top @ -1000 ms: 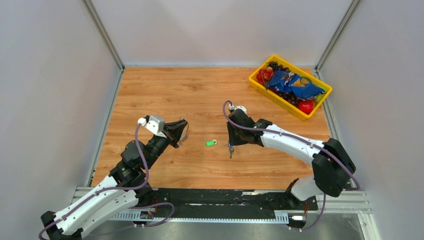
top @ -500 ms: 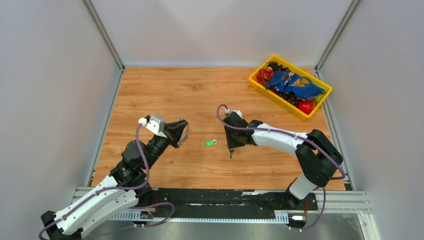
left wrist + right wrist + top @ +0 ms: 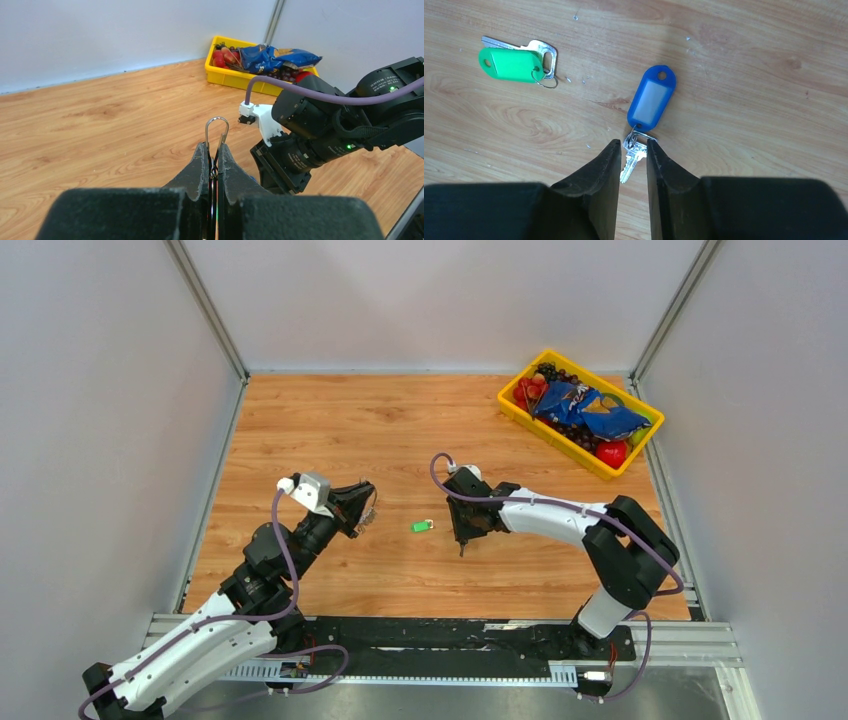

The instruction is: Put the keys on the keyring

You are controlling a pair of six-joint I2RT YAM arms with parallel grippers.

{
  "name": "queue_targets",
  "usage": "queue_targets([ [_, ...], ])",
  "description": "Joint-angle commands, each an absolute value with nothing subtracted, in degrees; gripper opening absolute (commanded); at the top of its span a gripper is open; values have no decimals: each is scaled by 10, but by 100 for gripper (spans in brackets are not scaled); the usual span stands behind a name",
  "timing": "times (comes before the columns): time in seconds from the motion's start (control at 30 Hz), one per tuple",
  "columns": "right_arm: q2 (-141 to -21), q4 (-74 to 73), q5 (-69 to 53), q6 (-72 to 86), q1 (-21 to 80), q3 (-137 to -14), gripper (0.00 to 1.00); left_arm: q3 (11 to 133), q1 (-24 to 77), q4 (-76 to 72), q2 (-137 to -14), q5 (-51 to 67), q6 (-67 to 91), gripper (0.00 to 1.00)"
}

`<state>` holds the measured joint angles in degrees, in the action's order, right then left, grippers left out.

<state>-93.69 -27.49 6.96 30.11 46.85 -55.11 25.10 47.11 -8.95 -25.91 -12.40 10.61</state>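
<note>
A key with a blue tag [image 3: 651, 98] lies flat on the wooden table. Its metal blade [image 3: 630, 162] sits in the gap between the fingers of my right gripper [image 3: 632, 142], which is open and narrow, pointing down at the table. A key with a green tag [image 3: 511, 64] lies to the left of it, seen from above as a green spot [image 3: 423, 527]. My left gripper [image 3: 214, 146] is shut on the keyring [image 3: 217, 127], whose wire loop sticks out past the fingertips. That gripper hovers left of the keys [image 3: 362, 502].
A yellow bin [image 3: 512, 405] with snack bags and fruit stands at the back right corner. The right arm's wrist [image 3: 320, 130] fills the space just beyond the keyring in the left wrist view. Grey walls enclose the table on three sides.
My right gripper has shifted slightly left and lower over the blue-tagged key, and its jaws have narrowed. The left arm and keyring have not moved.
</note>
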Motion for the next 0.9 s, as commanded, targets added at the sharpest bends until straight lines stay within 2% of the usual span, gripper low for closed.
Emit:
queue_targets([
  [0.0,-942,-255,77,318,472,-552,27,251,470,-110,-254,-121,111,0],
  [0.33,-951,-255,89,319,474,-555,20,250,470,-109,-251,-117,110,0],
  [0.57,-951,-255,100,316,474,-554,0,250,470,-107,-249,-115,109,0],
  [0.73,-932,-256,108,307,476,-551,0,249,470,-107,-247,-112,110,0],
  [0.87,-868,-255,88,287,479,-549,0,251,470,-107,-247,-106,111,0],
])
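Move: The blue-tagged key lies practically straight beneath the right fingertips, about 1 cm down, with its small ring between them. The blue tag is some 3 cm ahead and 2 cm down; the green tag is about 3 cm ahead, 9 cm left and 2 cm down. From the left hand, which holds the keyring, the blue-tagged key is roughly level fore-and-aft, 16 cm right and 26 cm below. The right hand sinks about 0.5 cm, shuts on the blue-tagged key's small ring, then just starts up. ##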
